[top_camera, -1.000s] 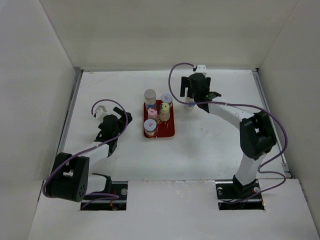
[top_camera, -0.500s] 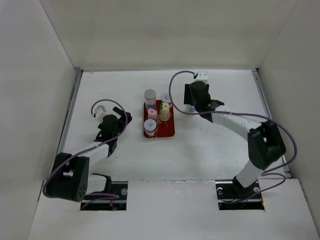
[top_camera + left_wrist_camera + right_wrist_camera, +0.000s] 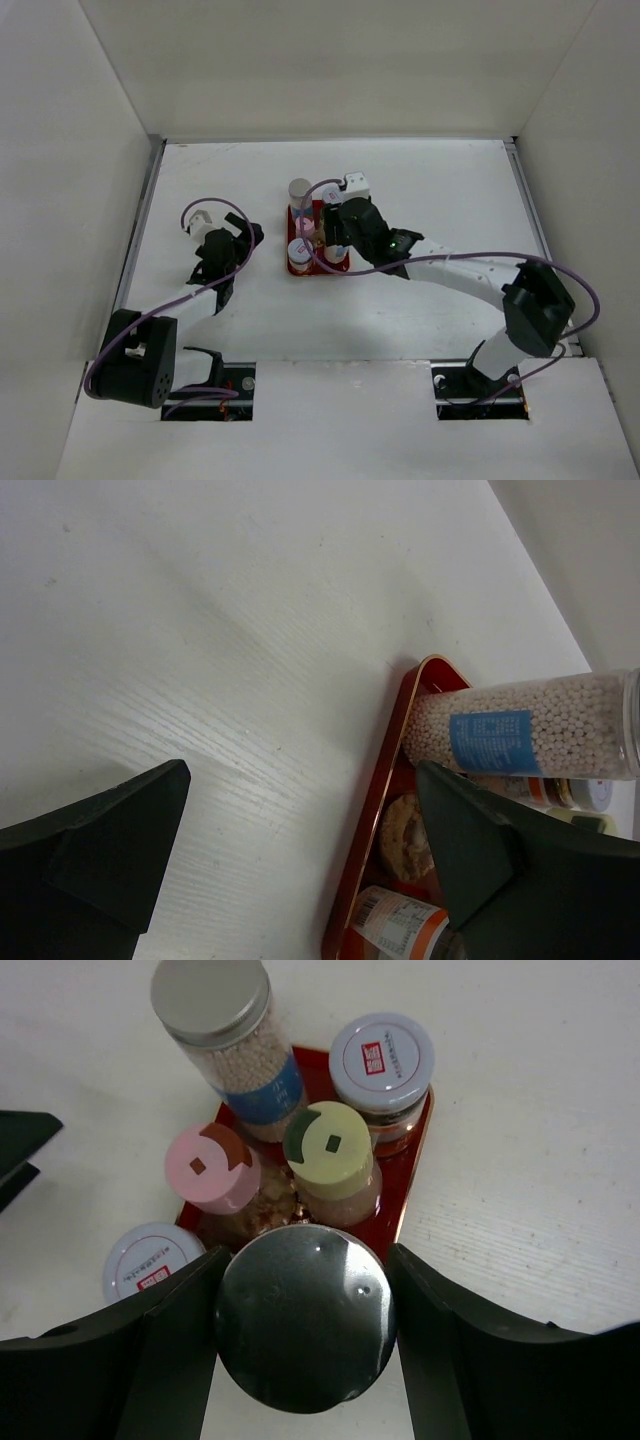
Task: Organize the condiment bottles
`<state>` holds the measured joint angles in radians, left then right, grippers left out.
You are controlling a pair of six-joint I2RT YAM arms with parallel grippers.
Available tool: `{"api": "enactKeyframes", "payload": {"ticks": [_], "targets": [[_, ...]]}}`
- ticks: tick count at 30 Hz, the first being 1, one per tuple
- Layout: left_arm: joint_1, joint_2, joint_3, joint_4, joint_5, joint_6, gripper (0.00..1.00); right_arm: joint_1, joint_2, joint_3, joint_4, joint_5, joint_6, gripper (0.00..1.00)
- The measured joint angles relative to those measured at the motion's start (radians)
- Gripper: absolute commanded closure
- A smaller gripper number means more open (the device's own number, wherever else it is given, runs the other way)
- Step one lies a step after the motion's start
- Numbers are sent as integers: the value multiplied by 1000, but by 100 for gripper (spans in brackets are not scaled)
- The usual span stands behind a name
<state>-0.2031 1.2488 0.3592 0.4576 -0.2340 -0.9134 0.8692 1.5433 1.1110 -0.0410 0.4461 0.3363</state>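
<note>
My right gripper (image 3: 305,1335) is shut on a silver-capped jar (image 3: 305,1330) and holds it over the near right part of the red tray (image 3: 412,1165). On the tray stand a tall silver-capped jar with a blue label (image 3: 225,1035), a white-capped jar (image 3: 382,1065), a yellow-cream shaker (image 3: 330,1150), a pink shaker (image 3: 210,1168) and another white-capped jar (image 3: 150,1260). In the top view the right gripper (image 3: 345,232) covers the tray's right side (image 3: 340,266). My left gripper (image 3: 235,242) is open and empty, left of the tray, fingers pointing at it (image 3: 375,810).
White walls enclose the table on the left, back and right. The left wrist view shows bare tabletop (image 3: 230,660) between the open fingers and the tray's rim. The right arm's purple cable (image 3: 320,215) loops over the tray.
My right arm has swung from the far right of the tray to over the tray, carrying the silver-capped jar with it. The left arm has not moved.
</note>
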Motion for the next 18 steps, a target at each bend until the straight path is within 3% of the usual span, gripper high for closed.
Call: {"api": "enactKeyframes", "payload": {"ticks": [4,7,10,14,18], "targets": [[0,-7,0,-1,0,0,0,10,84,9,3,2,2,44],[0,2,0,-1,3,0,0,26,98,16,21,19,-3,19],[0,18,0,-6,8,0,0,50,94,16,35,26,0,5],[0,19,0,-13,11,0,0,64,24,-10,34,34,-4,0],[-2,24,1,-12,12,0,0,39,-178,-100,68,51,-3,0]]}}
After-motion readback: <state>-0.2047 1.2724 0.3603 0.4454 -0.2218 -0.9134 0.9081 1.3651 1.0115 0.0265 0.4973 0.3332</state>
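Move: The right hand holds the silver-lidded bottle over the tray's empty near-right corner; that spot lies about 2 cm to its left and some 13 cm below, neither ahead nor back. The yellow-capped bottle stands about 7 cm ahead and 3 cm left, the pink-capped one 5 cm ahead and 10 cm left, the white-lidded jar 1 cm back and 11 cm left. From the left hand the corner is about 30 cm right, 5 cm back. Right hand lowers its bottle 3 cm, easing left into the tray corner, opens, then rises about 7 cm clear. ##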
